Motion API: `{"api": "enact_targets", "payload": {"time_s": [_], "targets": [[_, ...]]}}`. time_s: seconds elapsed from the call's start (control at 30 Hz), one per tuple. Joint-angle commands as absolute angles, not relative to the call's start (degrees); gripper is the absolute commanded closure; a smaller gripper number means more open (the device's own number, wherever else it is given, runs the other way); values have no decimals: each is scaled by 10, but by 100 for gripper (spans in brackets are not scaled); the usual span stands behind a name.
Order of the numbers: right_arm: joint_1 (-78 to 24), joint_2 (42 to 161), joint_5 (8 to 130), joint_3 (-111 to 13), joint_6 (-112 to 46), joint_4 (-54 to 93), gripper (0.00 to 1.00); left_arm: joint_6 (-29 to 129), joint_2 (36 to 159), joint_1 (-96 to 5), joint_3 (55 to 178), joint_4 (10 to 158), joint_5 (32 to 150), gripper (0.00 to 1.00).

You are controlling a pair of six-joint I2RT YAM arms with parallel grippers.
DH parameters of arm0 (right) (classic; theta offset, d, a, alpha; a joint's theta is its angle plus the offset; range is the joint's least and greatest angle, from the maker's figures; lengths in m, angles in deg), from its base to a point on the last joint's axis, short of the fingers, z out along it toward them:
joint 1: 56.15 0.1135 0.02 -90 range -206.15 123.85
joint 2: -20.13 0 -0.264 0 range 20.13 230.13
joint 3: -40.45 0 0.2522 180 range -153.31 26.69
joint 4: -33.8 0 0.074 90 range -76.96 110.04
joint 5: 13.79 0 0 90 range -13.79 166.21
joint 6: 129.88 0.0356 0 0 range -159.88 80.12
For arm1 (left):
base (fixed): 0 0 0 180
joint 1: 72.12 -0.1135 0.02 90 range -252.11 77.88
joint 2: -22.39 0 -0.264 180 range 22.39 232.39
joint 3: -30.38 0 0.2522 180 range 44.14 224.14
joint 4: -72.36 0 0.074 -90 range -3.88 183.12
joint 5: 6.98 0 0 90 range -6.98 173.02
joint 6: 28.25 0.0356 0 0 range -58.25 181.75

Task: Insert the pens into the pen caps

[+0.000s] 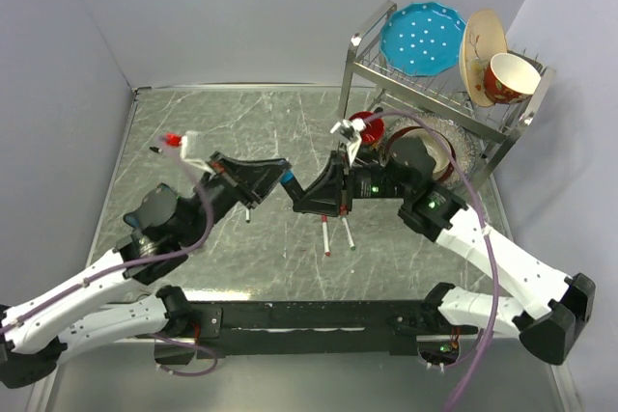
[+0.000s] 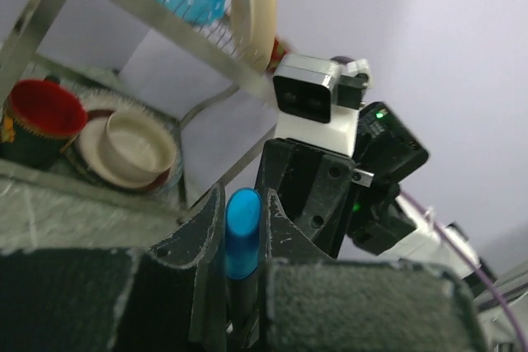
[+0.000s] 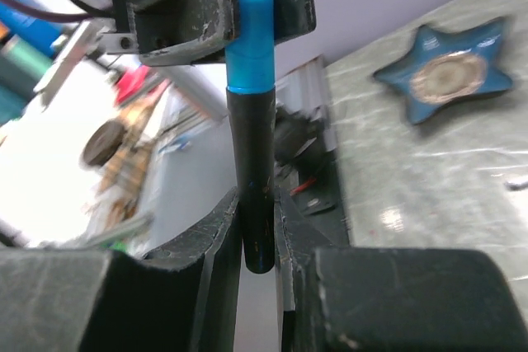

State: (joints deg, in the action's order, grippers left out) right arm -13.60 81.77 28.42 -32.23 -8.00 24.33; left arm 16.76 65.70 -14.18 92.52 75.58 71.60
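My left gripper point(image 1: 280, 178) and right gripper point(image 1: 297, 195) meet tip to tip above the middle of the table. In the left wrist view the left gripper point(image 2: 243, 199) is shut on the blue pen cap point(image 2: 242, 232). Seen from the right wrist, the right gripper point(image 3: 257, 204) is shut on the thick black-barrelled pen point(image 3: 252, 162). Its upper end sits inside the blue cap point(image 3: 250, 39). Two thin white pens, one red-tipped point(image 1: 327, 236) and one green-tipped point(image 1: 347, 233), lie on the table below the grippers. A third small one point(image 1: 248, 216) lies under the left gripper. Some other caps are in view.
A metal dish rack point(image 1: 359, 65) stands at the back right with a blue plate point(image 1: 420, 38), a cream plate point(image 1: 478, 45) and a red bowl point(image 1: 509, 79). A red cup point(image 1: 368, 127) and stacked bowls point(image 1: 449, 151) sit beneath it. A blue star-shaped dish point(image 3: 445, 72) lies on the table.
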Motion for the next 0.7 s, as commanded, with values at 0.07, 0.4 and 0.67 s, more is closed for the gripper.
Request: {"api": "enact_targets", "payload": {"time_s": [0.07, 0.4, 0.67], "targets": [[-159, 718, 478, -197, -86, 361, 62, 214, 763, -262, 970, 986, 979, 99], [-159, 447, 549, -41, -80, 186, 25, 233, 955, -333, 971, 926, 983, 99], [-159, 432, 587, -64, -107, 114, 24, 200, 1125, -340, 971, 851, 1017, 95]]}}
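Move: The left hand pinches the blue cap on the black pen, some 41 cm above the table; the open spot it heads for lies about 10 cm ahead and 5 cm right of it. From that hand the red-capped pen lies about 7 cm ahead and 10 cm right, the green-capped pen 9 cm ahead and 15 cm right, both on the table. The right hand still grips the black body, with the blue cap about 3 cm ahead, 3 cm left and 5 cm above. The right fingers open wide and let go of the black body, the hand dipping about 7 cm and then drawing off some 10 cm to the right while it turns about 30 degrees clockwise. The left hand keeps its pinch on the blue cap and carries the pen quickly down by nearly 30 cm, with some 10 cm forward and a little to the right, towards the open table just left of the red-capped pen, its fingers tipping from slightly upward to well below level. ##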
